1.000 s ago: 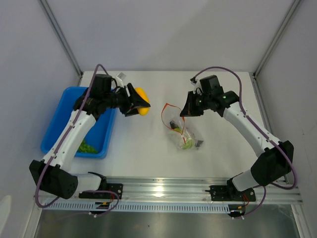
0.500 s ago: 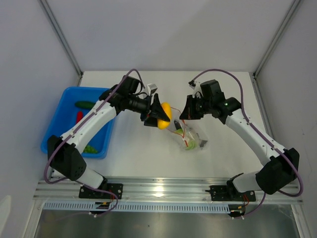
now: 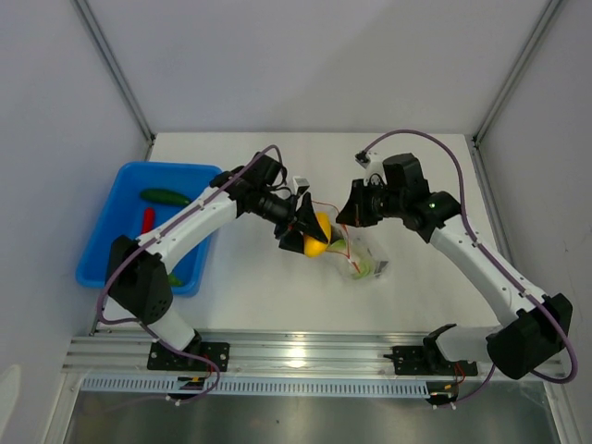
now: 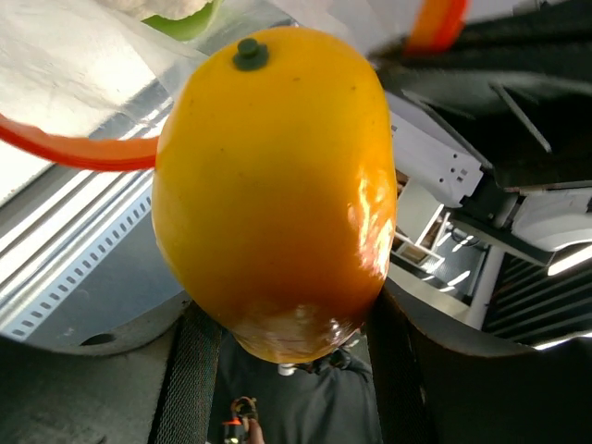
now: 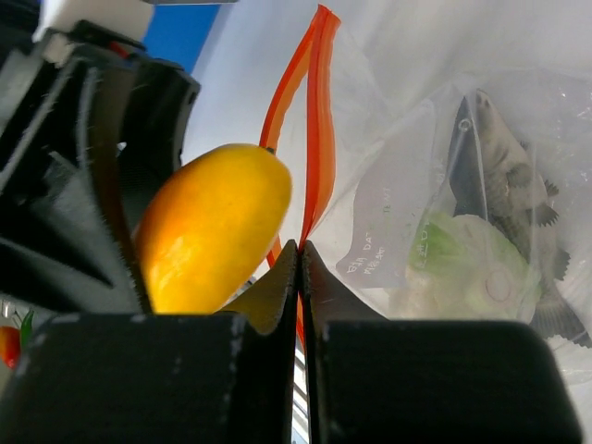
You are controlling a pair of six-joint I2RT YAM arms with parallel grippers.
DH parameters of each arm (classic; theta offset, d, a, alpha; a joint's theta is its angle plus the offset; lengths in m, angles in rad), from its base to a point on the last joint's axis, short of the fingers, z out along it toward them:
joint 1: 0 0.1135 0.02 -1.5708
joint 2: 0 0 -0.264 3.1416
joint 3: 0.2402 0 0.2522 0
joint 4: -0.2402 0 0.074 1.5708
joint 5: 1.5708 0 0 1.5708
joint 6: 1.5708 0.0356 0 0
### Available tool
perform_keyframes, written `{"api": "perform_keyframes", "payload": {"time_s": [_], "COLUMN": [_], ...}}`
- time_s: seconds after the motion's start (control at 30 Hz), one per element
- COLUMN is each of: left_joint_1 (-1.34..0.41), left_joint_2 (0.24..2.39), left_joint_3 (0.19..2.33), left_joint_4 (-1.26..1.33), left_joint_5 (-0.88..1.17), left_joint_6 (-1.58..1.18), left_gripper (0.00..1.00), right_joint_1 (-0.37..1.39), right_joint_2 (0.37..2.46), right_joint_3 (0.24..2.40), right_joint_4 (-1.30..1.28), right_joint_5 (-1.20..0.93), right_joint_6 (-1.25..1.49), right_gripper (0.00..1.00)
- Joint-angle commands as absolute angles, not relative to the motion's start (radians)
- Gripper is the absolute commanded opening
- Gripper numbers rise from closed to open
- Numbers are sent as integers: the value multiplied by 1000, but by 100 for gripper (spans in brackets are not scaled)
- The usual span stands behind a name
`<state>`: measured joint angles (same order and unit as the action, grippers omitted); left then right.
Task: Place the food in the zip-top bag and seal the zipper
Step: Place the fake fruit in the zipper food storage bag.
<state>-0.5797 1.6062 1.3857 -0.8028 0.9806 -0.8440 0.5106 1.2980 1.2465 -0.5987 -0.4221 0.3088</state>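
My left gripper (image 3: pixel 309 231) is shut on the orange-yellow piece (image 3: pixel 317 233) of the food, which fills the left wrist view (image 4: pixel 277 176). It holds the piece at the mouth of the zip-top bag (image 3: pixel 363 261), just left of my right gripper (image 3: pixel 346 215). The right gripper (image 5: pixel 301 248) is shut on the orange-red zipper (image 5: pixel 314 111) and holds the mouth up. Inside the bag lies a white-green leafy vegetable (image 5: pixel 458 268). The dark green cucumber (image 3: pixel 166 196) and the red chili (image 3: pixel 148 219) lie in the blue tray (image 3: pixel 106 242), with a bit of green (image 3: pixel 174 278) at its near edge.
The blue tray sits at the table's left side, under the left arm. A dark object (image 5: pixel 490 157) shows through the bag beside the leafy vegetable. Grey walls close in the table on both sides, and a metal rail (image 3: pixel 305 356) runs along the near edge.
My left arm has swung right, carrying the orange-yellow piece from beside the tray to the bag's mouth. The right gripper has kept its hold on the zipper; the bag shifted slightly.
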Motion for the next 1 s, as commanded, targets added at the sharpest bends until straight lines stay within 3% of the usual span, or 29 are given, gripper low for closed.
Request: {"api": "perform_keyframes", "payload": {"time_s": [0.0,0.13,0.23,0.43,0.57,0.97], "left_joint_1": [-586,-586,-586,-583,-577,-572], "left_joint_2": [1627,1667,1684,1677,1638,1568], "left_joint_3": [1381,1420,1446,1451,1463,1555], "left_joint_4": [-770,-807,-816,-796,-770,-991], "left_joint_5": [1026,1016,979,914,868,693], "left_joint_6": [-910,-937,-974,-1063,-1094,-925], "left_gripper": [8,14,25,64,99,97], "right_joint_1": [518,520,522,522,523,522], "right_joint_2": [1243,1221,1209,1200,1200,1223], "right_joint_3": [1235,1207,1184,1180,1184,1215], "right_joint_4": [-520,-505,-489,-497,-505,-543], "right_joint_5": [-468,-491,-500,-494,-488,-446], "right_joint_6": [281,275,281,285,288,321], "right_gripper": [0,0,0,0,0,0]}}
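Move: The mango is already in the left fingers, its middle about 2 cm right of and 1 cm below the hand point. The bag's open mouth, where it is headed, centres some 5 cm right, 1 cm back and 4 cm down. Inside the bag the cabbage lies about 11 cm right, 5 cm back, with the toy fish 5 cm farther right of the cabbage; both are some 12 cm below the hand. From the right hand, pinching the bag's rim, the mango is 6 cm left and 3 cm back. The mango is eased down into the bag's mouth by the left hand, which sinks a bit over 2 cm while edging forward and slightly right, turning some 10 degrees. Its fingers then spread fully and let go, and the empty hand rises about 2 cm at the mouth. The right hand keeps its pinch on the rim, drawing back 1.5 cm early on, then holding. ##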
